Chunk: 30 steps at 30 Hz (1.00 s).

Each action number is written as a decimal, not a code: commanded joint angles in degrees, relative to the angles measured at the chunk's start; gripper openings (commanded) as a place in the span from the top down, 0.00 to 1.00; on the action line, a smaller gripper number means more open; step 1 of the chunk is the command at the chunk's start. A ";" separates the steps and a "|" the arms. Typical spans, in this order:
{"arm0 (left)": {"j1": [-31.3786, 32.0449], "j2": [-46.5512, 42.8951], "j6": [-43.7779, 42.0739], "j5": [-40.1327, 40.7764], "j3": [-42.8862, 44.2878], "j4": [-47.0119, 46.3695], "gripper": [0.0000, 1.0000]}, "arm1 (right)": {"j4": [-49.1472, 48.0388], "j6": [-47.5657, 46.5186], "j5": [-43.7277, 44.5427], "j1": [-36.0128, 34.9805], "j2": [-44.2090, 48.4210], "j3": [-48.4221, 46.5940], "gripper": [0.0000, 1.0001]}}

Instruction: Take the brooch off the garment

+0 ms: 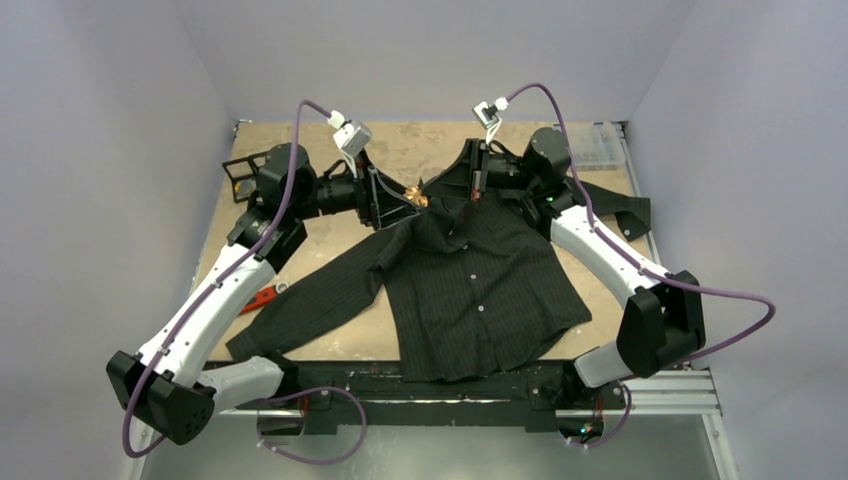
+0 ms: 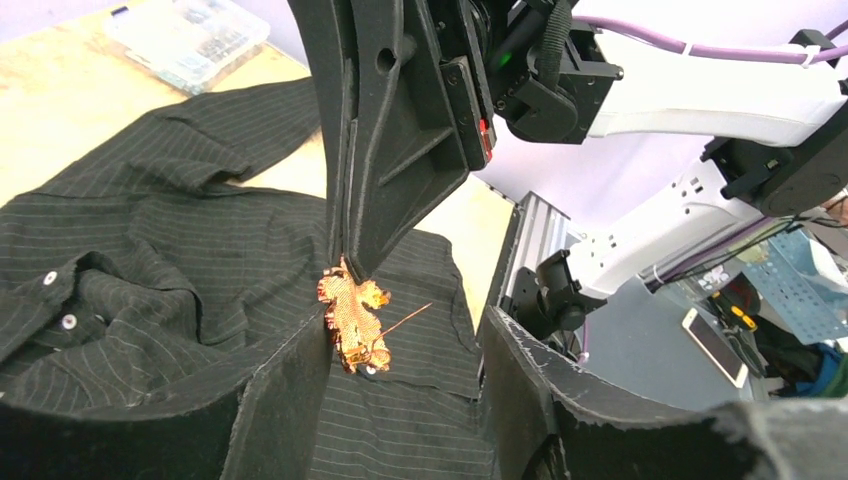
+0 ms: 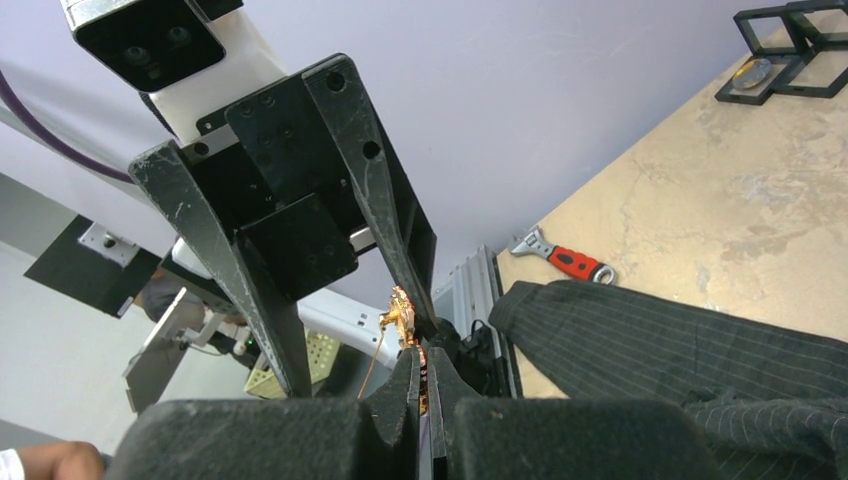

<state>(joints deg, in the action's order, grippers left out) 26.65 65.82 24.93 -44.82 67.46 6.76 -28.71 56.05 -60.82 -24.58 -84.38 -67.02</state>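
The garment is a black pinstriped shirt spread on the table, also visible as garment and garment. A small orange-gold leaf-shaped brooch is held in the air well above the shirt, its thin pin sticking out free to the right. My right gripper is shut on the brooch, pinching it edge-on. Held level, the right gripper reaches the brooch from the right. My left gripper stands open with one finger on each side of the brooch; its left finger lies beside it.
A red-handled tool lies on the table left of the sleeve, and shows as red-handled tool. A clear plastic box sits at the back right. A black frame stand is at the back left.
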 commanded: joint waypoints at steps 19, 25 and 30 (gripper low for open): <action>0.30 -0.61 2.20 3.47 -1.02 -3.86 0.63 | -1.88 0.52 1.34 -0.03 -0.48 -0.28 1.00; 0.64 -0.35 -0.93 5.33 -0.20 -2.25 0.66 | -2.84 1.49 1.14 0.03 -0.98 -0.29 1.00; 1.05 0.46 -3.13 6.24 1.04 -1.29 0.65 | -3.12 1.94 1.25 -0.03 -1.58 -0.56 1.00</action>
<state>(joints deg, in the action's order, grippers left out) 26.87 65.82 24.60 -39.42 66.61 6.33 -29.47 57.14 -60.75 -24.64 -85.49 -67.02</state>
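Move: The brooch, already pinched in the right fingertips with its pin sticking out, sits between the open left fingers, near the forward one: about 1 cm ahead of the left hand and 2 cm to its right, at the same height. The right fingertips are some 3 cm to the left hand's right and 1 cm ahead. The garment's middle lies some 13 cm back, 12 cm to the right and 30 cm below the left hand. From the right hand the brooch is about 2 cm left, level. The brooch stays in the right hand's shut fingers, held nearly still in the air, while the left hand eases about 1.5 cm forward to centre on it and turns some 5 degrees counter-clockwise. As it goes, the left fingers close from a bit over half open to about a third. The rear finger comes in close to the tip of the open pin, and the forward finger keeps beside the brooch's body. ##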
